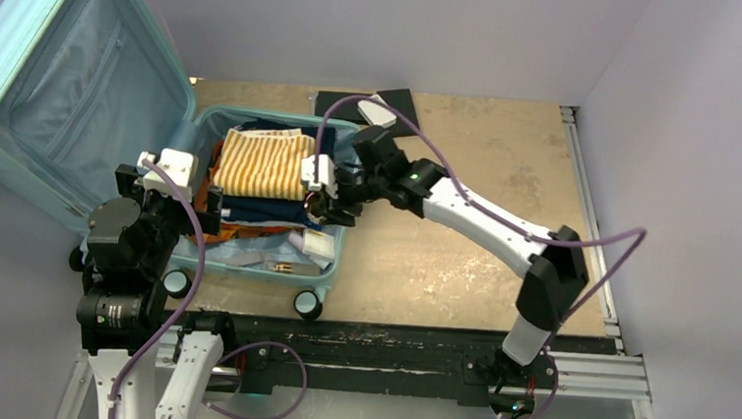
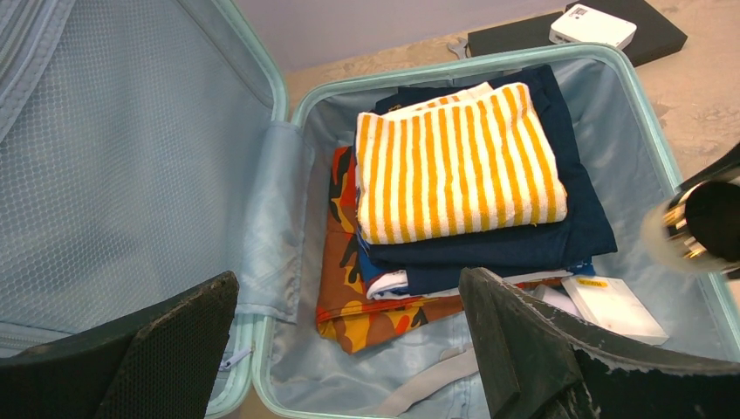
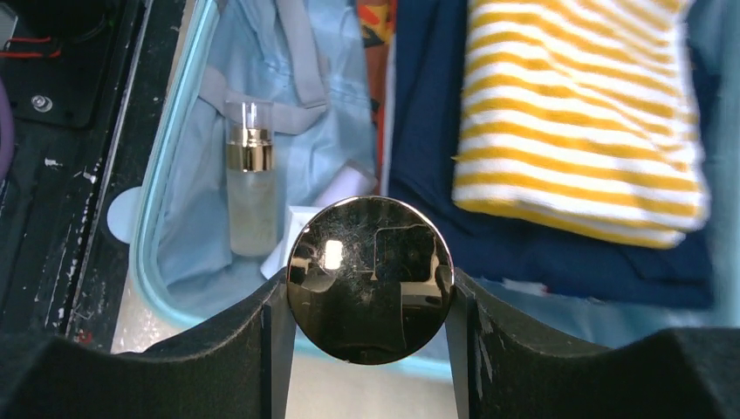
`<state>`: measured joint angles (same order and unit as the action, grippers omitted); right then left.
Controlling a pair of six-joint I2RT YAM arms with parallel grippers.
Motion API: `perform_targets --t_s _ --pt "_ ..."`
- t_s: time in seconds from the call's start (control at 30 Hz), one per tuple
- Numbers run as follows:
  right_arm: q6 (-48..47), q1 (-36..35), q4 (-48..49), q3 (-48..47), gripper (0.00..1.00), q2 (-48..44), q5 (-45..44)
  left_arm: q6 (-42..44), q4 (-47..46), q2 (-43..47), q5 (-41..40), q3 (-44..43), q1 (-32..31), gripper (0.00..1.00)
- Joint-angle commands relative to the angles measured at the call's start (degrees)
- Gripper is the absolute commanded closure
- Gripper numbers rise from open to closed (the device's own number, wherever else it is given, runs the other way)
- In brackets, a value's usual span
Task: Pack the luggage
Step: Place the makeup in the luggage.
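Note:
The luggage (image 1: 59, 99) lies open, its pale mint lid propped up at the left and its base (image 2: 454, 74) on the table. Inside the base sits a folded stack with a yellow-striped towel (image 1: 262, 162) (image 2: 458, 161) (image 3: 585, 113) on top of navy and orange camouflage clothes. A small frosted bottle (image 3: 249, 188) and a white box (image 2: 615, 307) lie at the base's near end. My right gripper (image 3: 370, 292) is shut on a bottle with a glossy dark round cap (image 3: 370, 262) (image 2: 698, 227), above the base's right rim. My left gripper (image 2: 347, 284) hangs open over the hinge side, holding nothing.
A black flat box with a white device (image 1: 369, 106) (image 2: 593, 26) lies on the table behind the luggage. The luggage wheels (image 1: 308, 306) rest near the black rail at the table's front edge. Bare tabletop (image 1: 489, 159) stretches to the right of the luggage.

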<state>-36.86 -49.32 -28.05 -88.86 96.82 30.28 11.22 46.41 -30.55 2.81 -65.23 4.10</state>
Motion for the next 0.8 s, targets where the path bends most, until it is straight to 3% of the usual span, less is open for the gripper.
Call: perform_targets --t_s 0.0,0.23,0.37,0.57,0.6,0.63,0.67,0.77 --pt "1.9 -2.6 3.2 -1.6 0.88 7.3 2.2 -1.0 -0.4 -0.4 0.1 -0.9 0.5 0.01" --pt "3.6 -3.7 7.8 -0.2 0.88 14.8 2.9 -1.0 -1.0 -0.6 0.1 -0.1 0.5 0.01" --pt "3.7 -3.9 7.8 -0.2 0.76 16.8 3.3 -1.0 -1.2 -0.6 0.1 0.3 0.5 0.01" --pt "0.8 -3.9 3.1 -1.7 0.43 15.0 4.1 -0.8 -1.3 -0.1 0.1 0.2 0.5 0.01" --pt "0.3 -3.9 1.7 -2.2 0.33 14.6 4.5 -0.8 -1.2 -0.2 0.1 0.1 0.5 0.01" --pt "0.0 -3.9 0.4 -2.6 0.15 14.0 5.2 -0.8 -1.2 -0.2 0.1 0.0 0.5 0.01" --pt "-0.2 -3.9 -0.7 -3.0 0.03 13.4 5.6 -0.8 -1.1 -0.3 0.1 -0.2 0.5 0.01" --pt "-0.6 -3.9 -2.8 -4.2 0.01 11.1 5.3 -0.8 -0.9 -0.5 0.2 -0.7 0.5 0.01"
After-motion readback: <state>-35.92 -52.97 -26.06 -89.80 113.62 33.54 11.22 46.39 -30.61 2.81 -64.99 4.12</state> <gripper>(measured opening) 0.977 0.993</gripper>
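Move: The right hand, already gripping the gold-lidded jar over the suitcase's right side, has the white box some 18 cm below it, 3 cm to its left and about 2 cm back. The lilac tube lies about 7 cm left and 2 cm back, the glass bottle about 7 cm left and 7 cm back, both on the case floor some 19 cm down; the striped towel is about 10 cm ahead, 13 cm left and 13 cm below. From the left hand, the white box is roughly 21 cm right, 3 cm ahead and 29 cm down. The right hand carries the jar down about 13 cm, fast, into the suitcase's near right corner over the white box, shifting some 4 cm left as the wrist rolls and tips the fingers about 10 degrees further down. It holds still there for a moment, then spreads its fingers from a little over half to fully open, letting go of the jar, and just begins to rise. ##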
